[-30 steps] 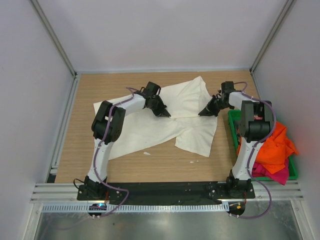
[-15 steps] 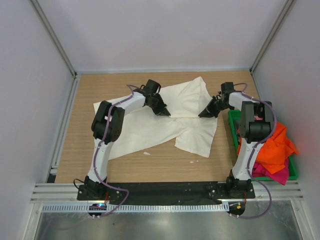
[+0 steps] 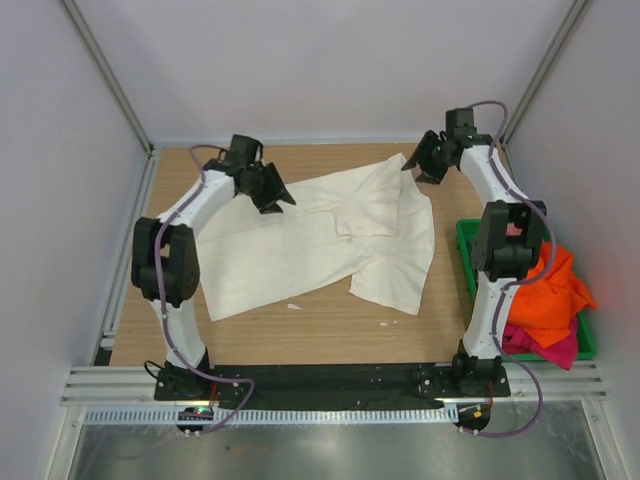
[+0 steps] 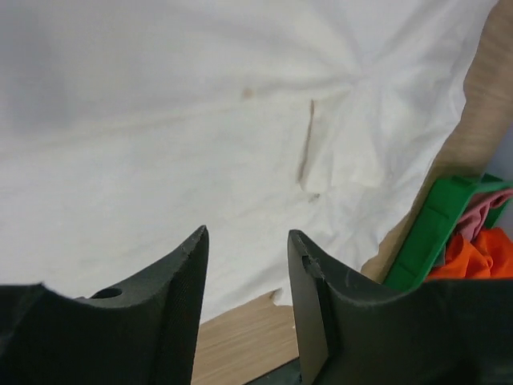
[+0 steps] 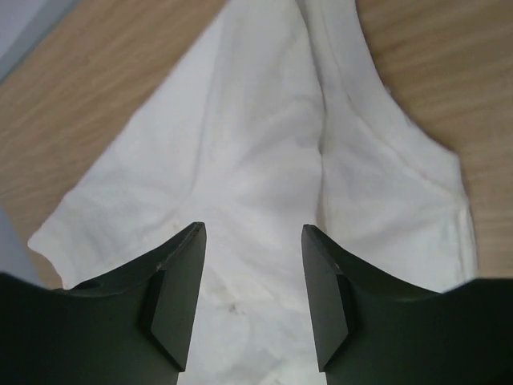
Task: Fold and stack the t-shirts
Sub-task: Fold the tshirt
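Observation:
A large cream-white t-shirt (image 3: 310,240) lies spread and partly folded across the wooden table. My left gripper (image 3: 282,202) hovers over its far left part, open and empty. In the left wrist view the gripper (image 4: 247,237) has bare cloth (image 4: 200,120) and table beyond its fingers. My right gripper (image 3: 410,165) is open above the shirt's far right corner. The right wrist view shows that gripper (image 5: 252,233) with only cream cloth (image 5: 264,144) under it. Orange (image 3: 548,285) and magenta (image 3: 548,347) t-shirts lie heaped in the bin.
A green plastic bin (image 3: 465,250) stands at the table's right edge, also seen in the left wrist view (image 4: 429,233) with orange (image 4: 481,253) and pink (image 4: 479,207) cloth inside. Grey walls close in the table at the back and sides.
Both grippers were shut at the shirt's middle; they have swung out to the far left and far right, opened and let go. The shirt's back part still lies about as wide as before.

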Available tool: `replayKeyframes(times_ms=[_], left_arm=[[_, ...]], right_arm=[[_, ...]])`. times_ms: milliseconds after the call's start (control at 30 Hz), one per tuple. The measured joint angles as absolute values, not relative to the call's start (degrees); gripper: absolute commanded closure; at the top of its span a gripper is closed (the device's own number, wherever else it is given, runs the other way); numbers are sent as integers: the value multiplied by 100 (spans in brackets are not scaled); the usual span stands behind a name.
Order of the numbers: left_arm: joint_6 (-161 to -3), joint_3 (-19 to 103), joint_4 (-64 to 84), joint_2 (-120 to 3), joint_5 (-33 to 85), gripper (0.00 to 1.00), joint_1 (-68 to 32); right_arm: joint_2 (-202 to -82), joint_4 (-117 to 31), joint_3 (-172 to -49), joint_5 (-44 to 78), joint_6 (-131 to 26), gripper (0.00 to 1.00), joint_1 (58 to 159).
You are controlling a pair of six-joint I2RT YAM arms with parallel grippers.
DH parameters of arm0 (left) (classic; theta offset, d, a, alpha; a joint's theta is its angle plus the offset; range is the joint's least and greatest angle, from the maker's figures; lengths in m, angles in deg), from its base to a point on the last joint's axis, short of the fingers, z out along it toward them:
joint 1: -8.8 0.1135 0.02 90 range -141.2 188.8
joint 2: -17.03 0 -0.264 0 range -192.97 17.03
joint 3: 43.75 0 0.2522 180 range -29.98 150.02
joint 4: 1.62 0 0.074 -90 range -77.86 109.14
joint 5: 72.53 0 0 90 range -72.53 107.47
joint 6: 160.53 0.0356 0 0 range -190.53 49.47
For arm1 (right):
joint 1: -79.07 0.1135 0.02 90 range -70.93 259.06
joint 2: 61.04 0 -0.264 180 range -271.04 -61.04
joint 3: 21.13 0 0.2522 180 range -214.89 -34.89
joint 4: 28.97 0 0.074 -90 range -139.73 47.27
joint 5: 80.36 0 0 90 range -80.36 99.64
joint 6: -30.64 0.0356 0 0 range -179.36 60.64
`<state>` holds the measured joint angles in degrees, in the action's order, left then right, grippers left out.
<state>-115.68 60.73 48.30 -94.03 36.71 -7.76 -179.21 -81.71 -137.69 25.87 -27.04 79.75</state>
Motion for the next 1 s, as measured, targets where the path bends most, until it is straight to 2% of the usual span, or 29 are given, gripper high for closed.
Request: replayKeyframes(times_ms=[100, 233, 433, 700, 833, 1000], left_arm=[[-11244, 6078, 4935, -9132, 3498, 54, -125], [-11054, 5986, 5024, -9161, 3241, 55, 601], [-11010, 5708, 5090, -9410, 2996, 58, 929], [-10772, 5671, 5079, -10184, 2773, 59, 1445], [-10650, 6292, 5291, -10599, 2893, 59, 1565], [-10418, 7466, 5542, -11294, 2897, 57, 1569]], right_arm=[[-18495, -7915, -14766, 2187, -2709, 38, 8253], [-19193, -7762, -15358, 1761, -2706, 37, 8587], [-19846, -7672, -15415, 1440, -2717, 42, 8900], [-19894, -6918, -14987, 1300, -2755, 44, 8913], [-20030, -6720, -15100, 1330, -2748, 43, 8909], [-20487, -6663, -15815, 1361, -2726, 40, 8909]])
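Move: The left gripper's spot is the far-left part of the white t-shirt, about 20 cm to its left, 1 cm ahead and 10 cm below. The right gripper's is the far-right part, some 7 cm ahead, 6 cm left and 9 cm down. The small turned-back flap lies about 4 cm back and 14 cm left of the right gripper; the t-shirt's far-right tip is roughly 13 cm ahead of that gripper and 3 cm left. Sweep the left gripper about 20 cm left, wrist turning nearly 20 degrees counter-clockwise, while lowering it to the cloth; send the right gripper forward and slightly left, then down. Once both are some 9 cm lower, press the parted fingertips on the t-shirt's far part and push it forward, about 6 cm on the left and 4 cm on the right. ##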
